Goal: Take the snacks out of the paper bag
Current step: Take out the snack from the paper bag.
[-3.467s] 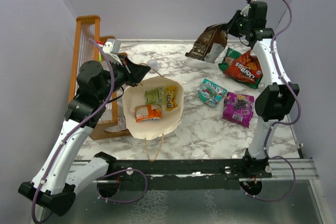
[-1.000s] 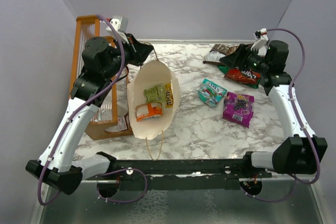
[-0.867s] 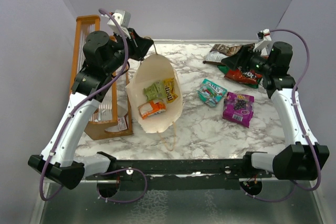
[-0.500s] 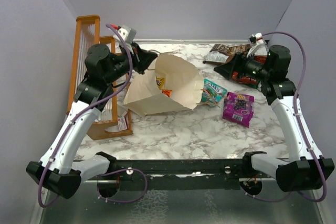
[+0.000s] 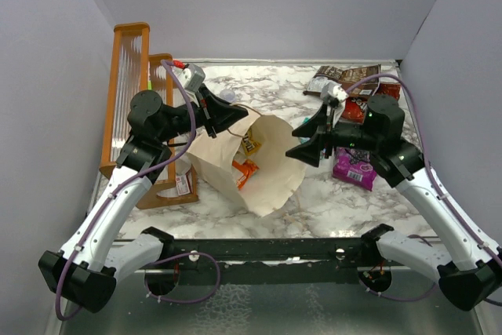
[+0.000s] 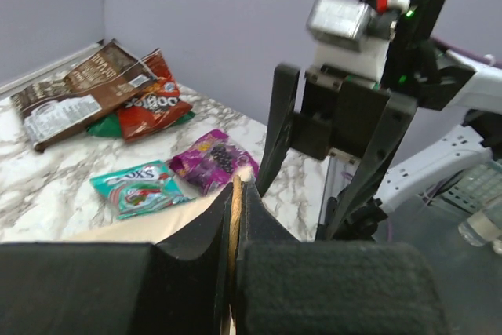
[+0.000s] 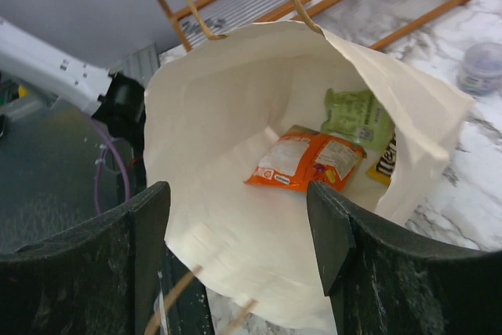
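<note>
The cream paper bag (image 5: 271,182) hangs tilted, its mouth turned toward the right arm. My left gripper (image 5: 240,115) is shut on one tan handle (image 6: 234,209), which is pinched between its jaws (image 6: 235,191). My right gripper (image 5: 292,145) hangs open just in front of the bag's mouth (image 7: 239,229), holding nothing. Inside the bag lie three snacks: an orange packet (image 7: 310,161), a green packet (image 7: 359,119) and a yellow candy pack (image 7: 390,164). Out on the table are a brown chip bag (image 6: 74,92), a red chip bag (image 6: 149,100), a purple pouch (image 5: 351,169) and a teal packet (image 6: 137,187).
An orange-framed wooden rack (image 5: 129,76) stands along the left side, right behind the bag. A small clear cup (image 7: 480,68) sits on the marble near the bag's far side. The purple walls close in at the back and on both sides.
The bag has been tilted from upright, its mouth swinging to the right. The right arm has moved from the chip bags at the back right to the bag's mouth.
</note>
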`<control>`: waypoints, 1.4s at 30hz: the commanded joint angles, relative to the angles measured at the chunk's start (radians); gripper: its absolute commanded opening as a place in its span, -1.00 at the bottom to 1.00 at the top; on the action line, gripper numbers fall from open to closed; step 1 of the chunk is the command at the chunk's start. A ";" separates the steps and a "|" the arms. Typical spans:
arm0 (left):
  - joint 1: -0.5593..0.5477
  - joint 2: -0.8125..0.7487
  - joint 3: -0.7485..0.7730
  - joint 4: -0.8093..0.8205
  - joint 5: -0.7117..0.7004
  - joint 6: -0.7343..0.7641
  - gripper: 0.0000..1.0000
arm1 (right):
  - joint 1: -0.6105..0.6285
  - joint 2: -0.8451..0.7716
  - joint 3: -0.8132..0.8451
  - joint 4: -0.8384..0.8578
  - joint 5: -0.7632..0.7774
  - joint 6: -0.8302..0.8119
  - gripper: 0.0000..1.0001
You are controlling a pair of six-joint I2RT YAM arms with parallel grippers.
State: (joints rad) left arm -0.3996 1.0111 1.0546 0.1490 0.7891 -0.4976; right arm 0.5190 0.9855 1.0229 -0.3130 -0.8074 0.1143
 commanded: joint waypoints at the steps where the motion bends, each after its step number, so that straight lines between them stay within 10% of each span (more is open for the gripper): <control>1: 0.000 0.016 -0.003 0.195 0.114 -0.116 -1.00 | 0.138 -0.008 -0.043 0.042 0.123 -0.149 0.35; 19: -0.001 -0.054 -0.056 0.122 0.121 -0.099 -1.00 | 0.705 0.166 -0.060 0.042 0.539 -0.795 0.25; 42: -0.001 -0.106 -0.049 0.067 0.083 -0.097 -1.00 | 0.650 0.513 -0.167 0.375 0.567 -1.044 -0.10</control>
State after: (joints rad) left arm -0.3996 0.9260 0.9958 0.2001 0.8886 -0.5964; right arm 1.1793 1.4422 0.8291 0.0097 -0.2081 -0.8986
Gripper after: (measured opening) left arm 0.018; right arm 0.454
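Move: The orange snack lies inside the tilted paper bag, about 15 cm to the right hand's left, roughly level with it fore and aft and some 25 cm below. The yellow snack is about 8 cm farther out than the orange one and 2 cm to its right; the green snack is 7 cm farther out and 4 cm to its left. From the left hand, the orange snack is some 5 cm back and about 35 cm below, with hardly any sideways offset. The left fingers keep their pinch on the bag's cord handle and draw it back about 4 cm. The empty right hand swings left and back, then dives down and slightly forward into the bag mouth towards the orange snack, ending some 19 cm lower and 13 cm farther left. Its fingers tip steeply downward and close partway, without gripping the snack. ##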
